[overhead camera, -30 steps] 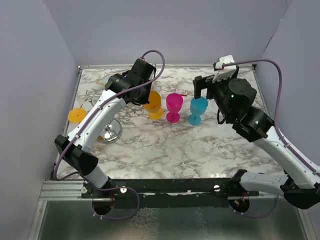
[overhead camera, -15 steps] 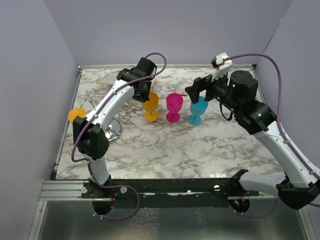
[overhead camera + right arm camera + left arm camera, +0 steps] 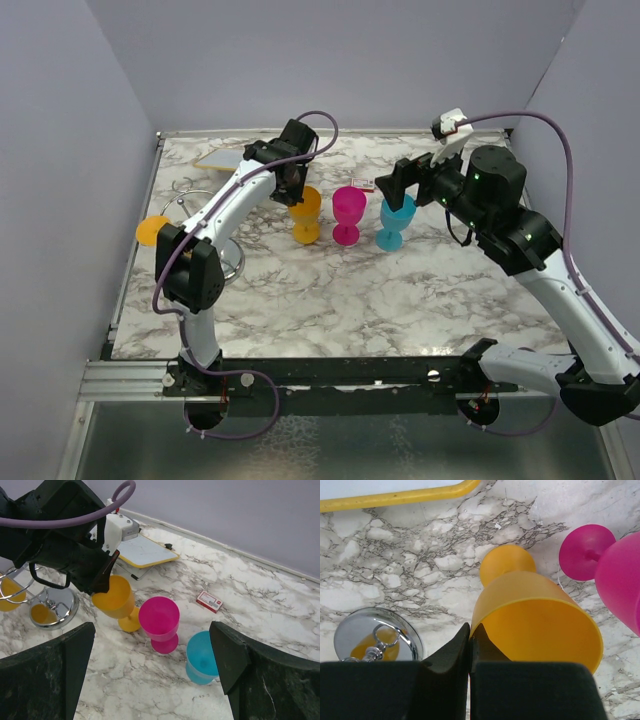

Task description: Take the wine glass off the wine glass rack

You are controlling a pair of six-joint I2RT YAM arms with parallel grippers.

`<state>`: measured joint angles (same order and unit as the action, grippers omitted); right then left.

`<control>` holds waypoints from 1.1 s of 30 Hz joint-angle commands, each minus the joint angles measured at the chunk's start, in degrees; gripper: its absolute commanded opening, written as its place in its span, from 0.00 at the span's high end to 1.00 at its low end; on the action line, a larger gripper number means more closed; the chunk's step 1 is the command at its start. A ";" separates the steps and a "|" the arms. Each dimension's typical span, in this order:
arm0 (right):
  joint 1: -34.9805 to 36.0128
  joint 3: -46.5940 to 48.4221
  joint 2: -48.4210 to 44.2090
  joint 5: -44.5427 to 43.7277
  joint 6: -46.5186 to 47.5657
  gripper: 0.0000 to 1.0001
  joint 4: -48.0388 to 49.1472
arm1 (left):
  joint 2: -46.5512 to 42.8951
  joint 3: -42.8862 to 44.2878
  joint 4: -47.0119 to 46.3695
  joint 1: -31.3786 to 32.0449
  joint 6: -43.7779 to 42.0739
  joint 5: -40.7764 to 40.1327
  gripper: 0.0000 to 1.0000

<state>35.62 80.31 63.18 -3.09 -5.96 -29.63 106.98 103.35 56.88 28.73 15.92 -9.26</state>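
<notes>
An orange wine glass [image 3: 303,211] stands upright on the marble, left of the pink glass [image 3: 349,208]. My left gripper [image 3: 293,190] is shut on its rim [image 3: 469,627], the bowl [image 3: 535,615] spreading to the right of the fingers. The chrome wine glass rack [image 3: 228,262] stands at the left, largely behind my left arm. Its domed base [image 3: 375,635] shows in the left wrist view, and another orange glass [image 3: 152,230] hangs from its wire arm. My right gripper [image 3: 402,186] hovers open above the blue glass [image 3: 396,215], holding nothing [image 3: 152,626].
A yellow-edged board [image 3: 218,158] lies at the back left, near the wall. A small red and white box [image 3: 364,184] lies behind the pink glass. The three glasses stand in a row mid-table. Grey walls close the left, back and right sides.
The orange glass went from tilted in my left gripper to upright with its foot on the marble. My left arm moved down. The right gripper swung slightly left, still open.
</notes>
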 commanded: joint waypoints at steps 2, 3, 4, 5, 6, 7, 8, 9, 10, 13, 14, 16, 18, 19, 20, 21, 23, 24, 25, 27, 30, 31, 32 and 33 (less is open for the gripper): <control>-0.20 -1.03 -0.91 0.21 -0.15 0.01 -0.25 | 1.11 -0.50 -1.92 0.07 0.55 -0.10 1.00; -0.23 -1.23 -0.95 0.15 -0.18 0.00 -0.27 | 1.20 -0.69 -2.07 0.08 0.66 0.03 1.00; -0.24 -1.38 -0.91 0.11 -0.19 0.00 -0.27 | 1.28 -0.88 -2.31 0.07 0.73 0.20 1.00; -0.27 -1.54 -0.92 0.04 -0.13 0.00 -0.30 | 1.37 -1.09 -2.57 0.06 0.73 0.41 1.00; -0.23 -1.59 -0.99 0.02 -0.11 0.00 -0.36 | 1.51 -1.32 -2.79 0.05 0.69 0.54 1.00; -0.20 -1.70 -0.97 0.02 -0.11 0.01 -0.35 | 1.62 -1.35 -2.83 0.09 0.69 0.68 1.00; -0.25 -1.80 -1.08 -0.05 -0.11 0.00 -0.35 | 1.77 -1.39 -2.76 0.02 0.61 0.71 1.00; -0.22 -1.87 -1.08 -0.07 -0.09 0.00 -0.35 | 1.89 -1.44 -2.82 0.01 0.60 0.67 1.00; -0.20 -2.00 -1.27 -0.07 -0.11 0.00 -0.34 | 1.96 -1.52 -2.88 0.01 0.68 0.71 0.99; -0.21 -2.15 -1.37 -0.07 -0.15 0.00 -0.41 | 1.80 -1.58 -2.87 0.01 0.69 0.72 0.89; -0.22 -2.14 -1.33 0.01 -0.19 0.00 -0.43 | 1.76 -1.57 -2.89 0.01 0.62 0.69 0.86; -0.25 -2.18 -1.41 0.08 -0.23 0.01 -0.46 | 1.44 -1.77 -2.87 0.01 0.54 0.67 0.80; -0.27 -2.15 -1.47 0.33 -0.36 0.01 -0.39 | 1.31 -1.96 -2.93 -0.03 0.36 0.29 0.75; -0.25 -2.10 -1.43 0.48 -0.40 0.00 -0.31 | 1.24 -2.01 -2.88 -0.07 0.26 0.14 0.74; -0.22 -2.04 -1.43 0.54 -0.45 0.00 -0.33 | 1.03 -2.14 -2.87 -0.19 0.25 0.00 0.72; -0.24 -2.02 -1.42 0.59 -0.46 0.00 -0.26 | 0.71 -2.04 -2.89 -0.29 0.25 -0.02 0.70; -0.23 -1.87 -1.55 0.76 -0.54 0.00 -0.28 | -0.23 -1.63 -2.79 -0.49 0.06 0.05 0.65; -0.27 -1.76 -1.56 0.80 -0.55 0.00 -0.25 | -0.78 -1.21 -2.59 -0.56 -0.03 0.20 0.62; -0.22 -1.81 -1.52 0.87 -0.55 0.00 -0.33 | -1.46 -0.54 -2.22 -0.60 -0.09 0.28 0.59; -0.27 -1.97 -1.67 0.74 -0.54 0.00 -0.18 | -3.01 1.31 -1.17 -0.60 -0.23 0.34 0.51; -0.28 -2.92 -2.05 0.94 -0.92 0.00 0.65 | -6.18 4.89 0.74 -0.60 -0.66 0.09 0.38; -0.23 -3.35 -2.22 1.20 -1.12 0.00 1.01 | -7.41 5.78 1.19 -0.61 -0.90 0.06 0.34; -0.21 -3.73 -2.25 1.58 -1.23 0.00 1.36 | -8.76 6.47 1.54 -0.61 -1.15 0.04 0.31; -0.26 -4.16 -2.25 2.08 -1.50 0.00 1.69 | -11.40 6.99 1.85 -0.61 -1.37 0.00 0.28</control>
<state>35.62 77.73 61.98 -3.07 -6.22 -29.78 105.47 105.43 56.88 28.45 15.70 -9.26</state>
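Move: The left hand pinches the near-left rim of the yellow wine glass, whose middle is about 4 cm to its right and 6 cm below. The pink glass stands level with that glass, some 13 cm right of the hand; the blue one is about 23 cm right and 2 cm back. The rack is some 15 cm left and 7 cm back. From the right hand, the yellow glass lies roughly 10 cm ahead, 16 cm left, 27 cm below. The left hand eases down about 1.5 cm, opens off the yellow glass's rim, then rises some 3.5 cm. ##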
